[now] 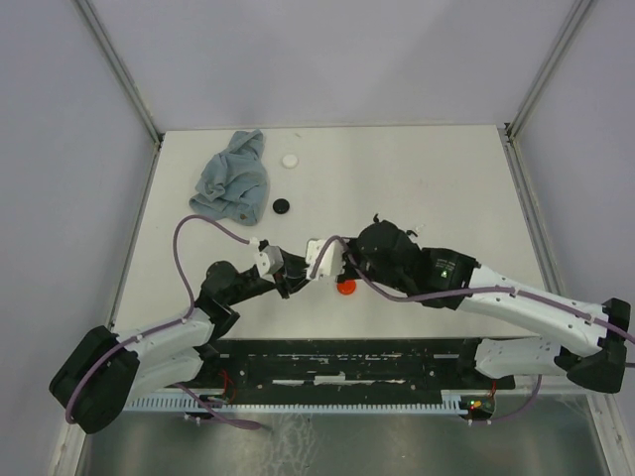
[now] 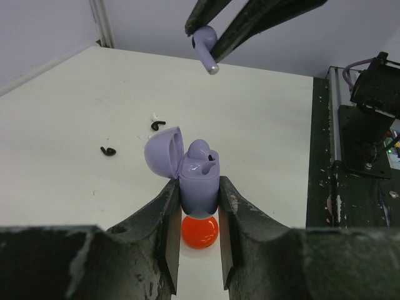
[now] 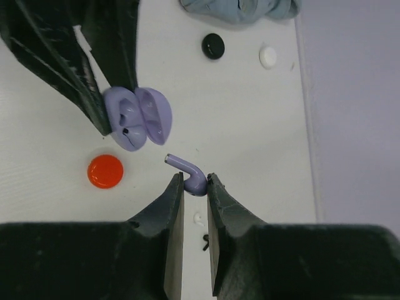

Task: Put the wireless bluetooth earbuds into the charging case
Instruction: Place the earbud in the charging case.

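My left gripper (image 2: 199, 195) is shut on the lavender charging case (image 2: 199, 181), held upright above the table with its lid (image 2: 164, 153) swung open to the left. The case (image 3: 134, 119) also shows in the right wrist view, between the left arm's dark fingers. My right gripper (image 3: 195, 182) is shut on a lavender earbud (image 3: 192, 176), stem pointing toward the case, a short gap away. From the left wrist view the earbud (image 2: 205, 47) hangs above and beyond the case. In the top view both grippers meet near the table's middle (image 1: 308, 270).
A red disc (image 2: 200, 231) lies on the table under the case. Tiny black bits (image 2: 108, 150) and a white bit (image 2: 154, 116) lie beyond it. A blue-grey cloth (image 1: 233, 178), a white disc (image 1: 289, 160) and a black disc (image 1: 282, 206) sit at the far left.
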{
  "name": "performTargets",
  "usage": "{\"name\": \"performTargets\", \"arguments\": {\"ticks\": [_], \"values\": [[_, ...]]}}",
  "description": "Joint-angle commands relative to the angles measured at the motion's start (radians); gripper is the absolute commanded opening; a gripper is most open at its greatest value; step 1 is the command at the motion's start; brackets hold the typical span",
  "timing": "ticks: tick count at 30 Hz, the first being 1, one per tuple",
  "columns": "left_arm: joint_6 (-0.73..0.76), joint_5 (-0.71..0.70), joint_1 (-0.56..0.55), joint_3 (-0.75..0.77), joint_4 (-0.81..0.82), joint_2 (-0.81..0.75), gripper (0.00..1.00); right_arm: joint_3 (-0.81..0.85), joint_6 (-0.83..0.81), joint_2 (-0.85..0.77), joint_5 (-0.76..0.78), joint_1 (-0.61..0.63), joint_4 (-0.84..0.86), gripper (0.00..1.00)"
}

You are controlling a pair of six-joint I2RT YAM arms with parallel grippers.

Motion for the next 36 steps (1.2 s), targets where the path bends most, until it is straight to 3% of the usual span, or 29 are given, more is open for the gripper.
{"name": "performTargets", "arguments": {"ticks": [1, 10, 30, 36], "values": [[0.009, 0.042, 0.004, 0.043, 0.082, 0.004, 0.03, 0.018, -0.177, 0.014, 0.179, 0.123, 0.048, 0.13], [-0.014, 0.051, 0.004, 0.043, 0.1, -0.007, 0.03, 0.037, -0.29, 0.085, 0.292, 0.211, 0.022, 0.13], [-0.044, 0.065, 0.004, 0.051, 0.115, -0.002, 0.03, 0.06, -0.31, 0.174, 0.348, 0.259, 0.033, 0.12], [-0.085, 0.005, 0.004, 0.06, 0.117, -0.003, 0.03, 0.067, -0.303, 0.167, 0.33, 0.269, 0.012, 0.13]]}}
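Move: The open lilac case, held in the left gripper, lies from the right hand and its pinched lilac earbud about 5 cm to the left, 2 cm back and 5 cm below. On the table some 18 cm below the right hand, the red disc sits roughly 3 cm back and 2 cm left, the black disc about 14 cm ahead and 16 cm left. From the left hand the case is right at the fingertips, its middle about 1 cm right and 1 cm above. Leftward and then also down, with some back at the start, the right hand brings the held earbud about 5 cm to the open case, quick at first and then creeping. Meanwhile the wrist rolls nearly 30 degrees counter-clockwise, looking along the fingers, bringing the stem to the cavity. Both grippers keep their hold; the left steadies the case, rising about 1 cm. ##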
